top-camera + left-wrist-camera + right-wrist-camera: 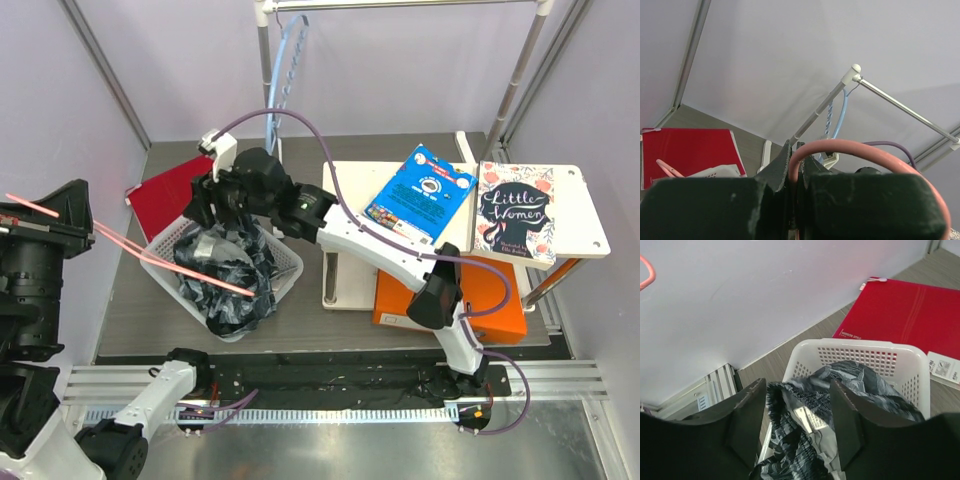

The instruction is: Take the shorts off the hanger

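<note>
The black and grey camouflage shorts lie bunched in a white basket. My left gripper is at the far left, shut on the thin pink hanger. In the left wrist view the pink wire curves out from between the closed pads. One hanger arm reaches across the top of the shorts; I cannot tell whether it is threaded through them. My right gripper is open over the basket's far-left corner. In the right wrist view its jaws straddle the shorts without gripping them.
A red folder lies behind the basket. A light-blue hanger hangs from the rail at the back. A white shelf to the right carries a blue book and a "Little Women" book, with an orange box beneath.
</note>
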Tool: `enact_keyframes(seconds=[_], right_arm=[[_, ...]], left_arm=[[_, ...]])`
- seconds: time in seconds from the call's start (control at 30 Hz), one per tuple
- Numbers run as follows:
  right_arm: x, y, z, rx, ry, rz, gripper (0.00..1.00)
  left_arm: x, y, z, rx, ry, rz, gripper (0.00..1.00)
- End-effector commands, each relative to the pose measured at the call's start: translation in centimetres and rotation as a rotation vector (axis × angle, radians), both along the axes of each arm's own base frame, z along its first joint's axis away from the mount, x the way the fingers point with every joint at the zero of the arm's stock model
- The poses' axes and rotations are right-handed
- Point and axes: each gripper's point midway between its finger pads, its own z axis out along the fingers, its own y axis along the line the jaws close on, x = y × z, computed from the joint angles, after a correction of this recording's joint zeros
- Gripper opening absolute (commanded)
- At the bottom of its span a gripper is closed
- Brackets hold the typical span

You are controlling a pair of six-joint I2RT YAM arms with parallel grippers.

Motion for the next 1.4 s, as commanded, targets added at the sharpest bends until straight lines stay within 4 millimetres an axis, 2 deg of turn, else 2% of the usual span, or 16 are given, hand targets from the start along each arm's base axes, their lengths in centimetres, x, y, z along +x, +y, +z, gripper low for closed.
enact_keyframes(seconds=[0.0,0.17,0.23,0.33,0.5,0.67,0.73,0.8,0.83,0.9,0.93,1.0,1.13,1.2,1.23,1.37], right_arm=[[0.3,-3.8,8.8,0.135,-0.076,-0.081,0.65],[-0.4,-5.4,9.9,0.156,-0.037,-0.097,0.7],[-0.6,-6.8,11.5,0.177,-0.044,-0.115,0.71],[-0.7,-9.2,13.5,0.198,-0.06,-0.154,0.72],[0.2,-13.8,14.1,0.207,-0.038,-0.262,0.74],[1.0,-19.1,13.9,0.209,-0.028,-0.361,0.74],[1.2,-20.0,13.0,0.189,-0.021,-0.371,0.74],[1.1,-21.5,13.6,0.203,-0.034,-0.381,0.74],[1.0,-21.7,13.2,0.192,-0.037,-0.376,0.74],[0.6,-22.4,13.7,0.197,-0.05,-0.361,0.74],[0.5,-22.6,13.6,0.194,-0.051,-0.358,0.74],[0.4,-23.3,14.0,0.203,-0.061,-0.362,0.75],[0.6,-24.4,13.8,0.201,-0.06,-0.38,0.78],[1.2,-25.2,13.6,0.211,-0.041,-0.406,0.79],[1.4,-25.5,13.4,0.212,-0.029,-0.417,0.79],[2.3,-26.3,12.7,0.236,0.046,-0.408,0.81]], left_arm=[[1.1,-0.4,0.2,-0.001,0.004,-0.01,0.0],[1.5,-1.1,0.2,-0.01,0.011,-0.048,0.0],[2.2,-1.8,-0.1,-0.02,0.026,-0.077,0.0],[3.2,-3.5,-0.2,-0.043,0.024,-0.164,0.0],[5.4,-7.6,-0.5,-0.09,0.035,-0.368,0.0],[7.0,-10.7,1.7,-0.146,-0.022,-0.535,0.0],[8.1,-12.6,1.8,-0.168,-0.008,-0.637,0.0],[9.1,-14.3,2.9,-0.232,-0.028,-0.739,0.0],[9.4,-15.5,2.5,-0.243,-0.014,-0.82,0.0],[9.4,-16.7,4.1,-0.311,-0.066,-0.923,0.0],[10.4,-17.5,3.2,-0.329,-0.037,-0.975,0.0],[10.5,-18.0,4.1,-0.371,-0.069,-1.03,0.0],[11.9,-18.7,4.1,-0.411,-0.064,-1.076,0.0],[11.7,-19.2,4.2,-0.42,-0.066,-1.129,0.01],[10.9,-19.3,5.5,-0.428,-0.121,-1.184,0.01],[10.5,-20.4,5.8,-0.438,-0.146,-1.334,0.01]])
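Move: The pink hanger is in the left hand. The blue hanger on the rack lies about 28 cm ahead of that hand, 26 cm to its right, roughly level; the shorts in the basket are 13 cm ahead, 12 cm right, some 47 cm below. From the right hand, the pink hanger's body is about 18 cm back, 3 cm right and 18 cm above; the shorts lie straight below by 25 cm, 4 cm right; the blue hanger 15 cm ahead, 18 cm right, 17 cm higher. Still pinching the pink hanger near its neck, the left hand swings right and forward, about 25 cm in all, past above the basket towards the blue hanger, turning clockwise some 60 degrees and rolling its left side down. The already empty right hand backs off about 25 cm right while rising some 10, turns clockwise and spreads its fingers wider, ending open by the pink hanger's near corner; no touch there can be seen. ##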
